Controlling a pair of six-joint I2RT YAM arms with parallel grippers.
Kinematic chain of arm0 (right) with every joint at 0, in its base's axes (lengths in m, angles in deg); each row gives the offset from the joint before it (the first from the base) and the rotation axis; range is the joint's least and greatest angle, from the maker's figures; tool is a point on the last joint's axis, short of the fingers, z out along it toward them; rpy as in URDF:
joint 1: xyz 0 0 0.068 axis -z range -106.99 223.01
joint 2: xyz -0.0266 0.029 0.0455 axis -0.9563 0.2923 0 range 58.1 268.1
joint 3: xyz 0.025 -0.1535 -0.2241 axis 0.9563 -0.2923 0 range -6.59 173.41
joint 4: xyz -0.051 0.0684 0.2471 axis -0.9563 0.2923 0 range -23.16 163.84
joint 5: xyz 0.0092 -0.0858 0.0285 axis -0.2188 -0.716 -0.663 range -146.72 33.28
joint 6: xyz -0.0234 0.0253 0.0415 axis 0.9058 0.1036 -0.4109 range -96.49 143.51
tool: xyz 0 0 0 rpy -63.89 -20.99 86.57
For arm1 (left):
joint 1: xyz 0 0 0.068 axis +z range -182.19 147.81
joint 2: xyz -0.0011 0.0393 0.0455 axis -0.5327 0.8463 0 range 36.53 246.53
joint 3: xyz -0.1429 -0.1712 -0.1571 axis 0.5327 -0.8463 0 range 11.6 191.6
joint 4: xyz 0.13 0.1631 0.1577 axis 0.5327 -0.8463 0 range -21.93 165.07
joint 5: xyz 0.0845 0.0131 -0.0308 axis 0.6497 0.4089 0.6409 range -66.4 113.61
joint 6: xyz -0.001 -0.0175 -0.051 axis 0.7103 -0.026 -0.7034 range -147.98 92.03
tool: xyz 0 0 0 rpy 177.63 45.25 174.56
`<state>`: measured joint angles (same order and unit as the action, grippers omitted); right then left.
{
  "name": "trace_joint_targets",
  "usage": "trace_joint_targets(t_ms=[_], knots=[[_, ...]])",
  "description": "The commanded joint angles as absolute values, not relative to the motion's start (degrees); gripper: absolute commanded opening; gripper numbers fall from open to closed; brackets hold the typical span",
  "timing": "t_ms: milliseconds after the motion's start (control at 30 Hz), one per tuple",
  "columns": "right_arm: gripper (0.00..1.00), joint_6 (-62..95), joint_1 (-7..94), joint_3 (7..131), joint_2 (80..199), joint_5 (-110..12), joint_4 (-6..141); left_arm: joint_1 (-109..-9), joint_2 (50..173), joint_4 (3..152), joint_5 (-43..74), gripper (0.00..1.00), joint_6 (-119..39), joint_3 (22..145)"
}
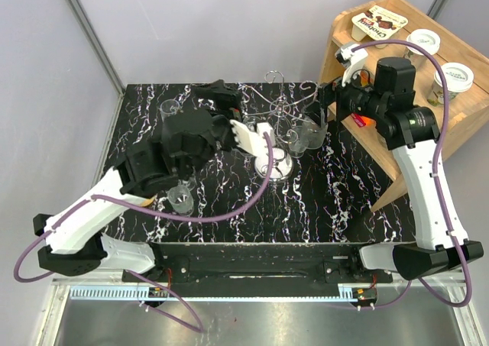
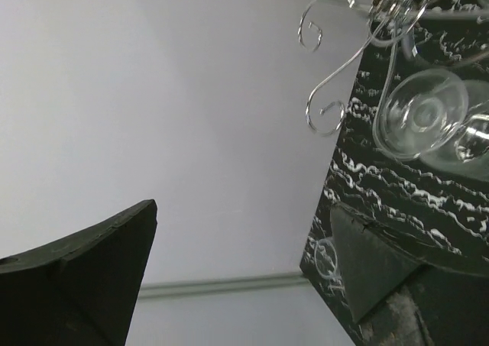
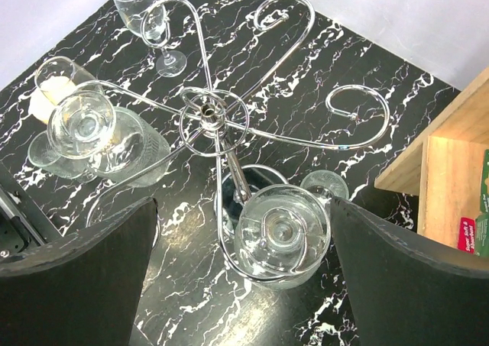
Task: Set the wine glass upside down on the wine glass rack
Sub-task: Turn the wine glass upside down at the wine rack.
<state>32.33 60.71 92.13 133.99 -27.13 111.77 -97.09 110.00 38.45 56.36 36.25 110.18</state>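
The chrome wine glass rack (image 1: 284, 101) (image 3: 210, 113) stands mid-table, its curled arms (image 2: 328, 71) spread from a central post. One wine glass (image 3: 80, 124) (image 2: 420, 113) hangs upside down from a left arm of the rack. A second wine glass (image 3: 283, 235) (image 1: 300, 137) hangs upside down from a near arm. My left gripper (image 1: 233, 117) (image 2: 244, 254) is just left of the rack, open, with nothing between its fingers. Above the rack on its right side, my right gripper (image 1: 325, 108) (image 3: 244, 239) is open, its fingers either side of the second glass and apart from it.
An upright glass (image 1: 170, 111) (image 3: 145, 17) stands at the back left, and another (image 1: 182, 198) sits by the left forearm. A small glass (image 3: 325, 185) stands beside the rack's disc base. A wooden shelf (image 1: 458, 124) with jars is at the right edge.
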Motion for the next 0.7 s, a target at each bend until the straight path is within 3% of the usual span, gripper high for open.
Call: trace_joint_targets(t_ms=[0,167,333,667], knots=[[1.0,34.5,61.0,93.7,132.4,-24.8,110.9,-90.3,108.6,25.0,49.5,0.99,28.6,116.6],[0.99,34.9,61.0,94.0,132.4,-24.1,111.4,-78.7,109.2,10.7,38.5,0.99,27.7,119.3],[0.99,34.7,61.0,94.5,130.8,-21.4,110.4,-71.0,106.6,6.4,34.1,0.99,29.9,109.4],[0.98,36.3,60.7,99.9,134.4,-14.3,117.9,-66.6,103.4,-3.6,19.6,0.95,30.0,99.9]])
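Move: The near wine glass on the left side of the table stands about 16 cm left of the left hand, 5 cm ahead and some 33 cm below; the far wine glass is about 20 cm ahead and 18 left, the small glass about 4 back and 15 left, the yellow lid 2 ahead and 28 left. The rack's stem is roughly 12 ahead and 12 right. From the right hand, the near wine glass lies about 35 cm left, 2 back. Leftward first, nearly level, then dropping steeply: the empty left hand swings away from the rack towards the glasses still on the table, about 14 cm left and 17 cm down, while its fingers tip down some 40 degrees and stay wide open. The open right hand eases back and up about 5 cm, turning slightly counter-clockwise. ##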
